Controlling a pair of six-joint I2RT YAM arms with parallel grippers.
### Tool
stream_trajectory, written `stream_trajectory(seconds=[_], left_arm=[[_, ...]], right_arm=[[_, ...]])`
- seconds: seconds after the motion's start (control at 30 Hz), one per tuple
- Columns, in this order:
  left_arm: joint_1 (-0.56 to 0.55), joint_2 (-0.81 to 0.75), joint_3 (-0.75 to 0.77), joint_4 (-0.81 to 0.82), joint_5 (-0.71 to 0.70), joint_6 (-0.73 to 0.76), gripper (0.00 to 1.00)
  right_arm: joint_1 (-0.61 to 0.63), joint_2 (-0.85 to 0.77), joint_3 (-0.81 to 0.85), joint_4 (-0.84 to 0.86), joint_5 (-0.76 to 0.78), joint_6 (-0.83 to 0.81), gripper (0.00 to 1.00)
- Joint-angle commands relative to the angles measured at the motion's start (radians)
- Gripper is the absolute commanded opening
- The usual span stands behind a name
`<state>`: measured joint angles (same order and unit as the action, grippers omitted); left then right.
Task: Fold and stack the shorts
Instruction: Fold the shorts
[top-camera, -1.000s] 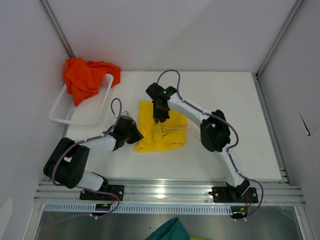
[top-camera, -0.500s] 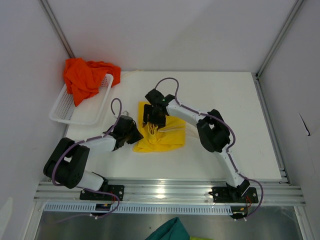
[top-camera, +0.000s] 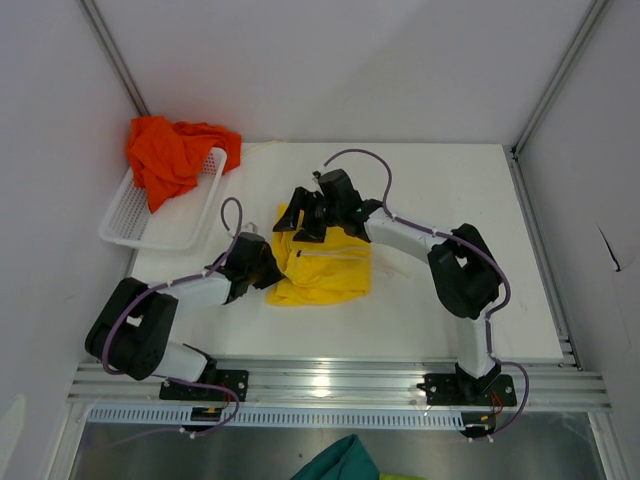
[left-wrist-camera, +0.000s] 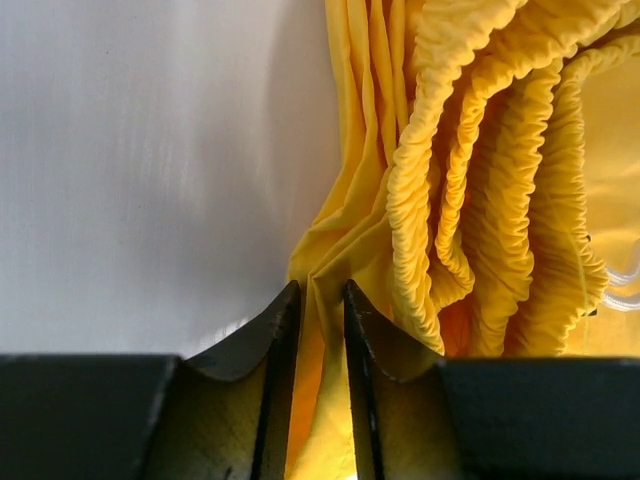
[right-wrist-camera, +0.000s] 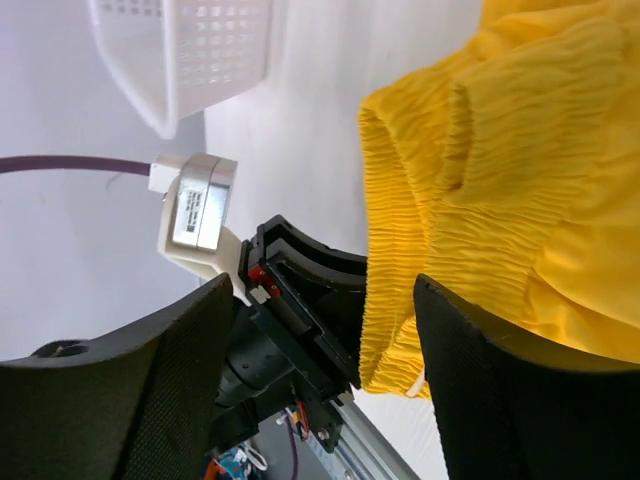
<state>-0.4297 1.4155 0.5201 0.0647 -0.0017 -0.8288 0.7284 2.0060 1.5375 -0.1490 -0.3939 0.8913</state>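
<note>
The yellow shorts (top-camera: 322, 268) lie crumpled on the white table, their gathered waistband (left-wrist-camera: 480, 200) bunched in folds. My left gripper (top-camera: 268, 270) is at their left edge, shut on a pinch of yellow fabric (left-wrist-camera: 320, 290). My right gripper (top-camera: 298, 224) hovers at their far left corner, open with nothing between its fingers (right-wrist-camera: 322, 290); the yellow waistband (right-wrist-camera: 520, 150) lies just beyond its jaws. The orange-red shorts (top-camera: 172, 152) are heaped over the far end of the white basket (top-camera: 150, 236).
The basket stands at the table's back left (right-wrist-camera: 200, 50). The left arm's wrist (right-wrist-camera: 290, 300) is close under the right gripper. A teal cloth (top-camera: 340, 465) lies below the front rail. Grey walls enclose the table.
My right gripper has opened and let go of the yellow fabric, swinging back and left to the shorts' far corner. The lifted fabric has dropped flat. The left gripper has held still.
</note>
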Motion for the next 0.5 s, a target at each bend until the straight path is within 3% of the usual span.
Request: stream_trajectory(seconds=[0.0, 0.1, 0.23, 0.27, 0.47], left_arm=[[-0.004, -0.018, -0.028, -0.104, -0.006, 0.026, 0.3], [0.005, -0.076, -0.045, -0.154, -0.007, 0.028, 0.39], [0.037, -0.197, -0.074, -0.227, -0.006, 0.025, 0.79], [0.046, -0.245, -0.075, -0.271, -0.006, 0.022, 0.83], [0.087, -0.421, -0.077, -0.374, -0.029, 0.025, 0.9]], right_arm=[[-0.004, -0.059, -0.069, 0.178, -0.056, 0.037, 0.72], [-0.015, -0.072, -0.1, 0.212, -0.043, 0.028, 0.66], [-0.029, -0.049, -0.103, 0.232, -0.062, 0.024, 0.54], [-0.03, -0.046, -0.102, 0.238, -0.062, 0.023, 0.5], [-0.029, 0.023, -0.085, 0.282, -0.069, 0.029, 0.34]])
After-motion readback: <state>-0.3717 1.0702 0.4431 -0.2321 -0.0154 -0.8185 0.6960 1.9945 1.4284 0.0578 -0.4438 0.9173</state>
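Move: My left fingers have the left edge of the yellow shorts pinched. The folded shorts' middle lies about 6 cm ahead and 10 cm right of that hand, at about its height, and their near left corner some 5 cm back and 1 cm left. The white basket stands about 20 cm ahead and 27 cm left. From my empty right hand, the shorts' middle is about level fore and aft, 8 cm right and 13 cm below. My left hand opens wide and lets go of the shorts' left edge, drawing back and left and lifting a little, about 6 cm in all, away from the middle of the shorts. My right hand stays hovering over the left part of the shorts within about a centimetre, and its open fingers close partway on nothing. ##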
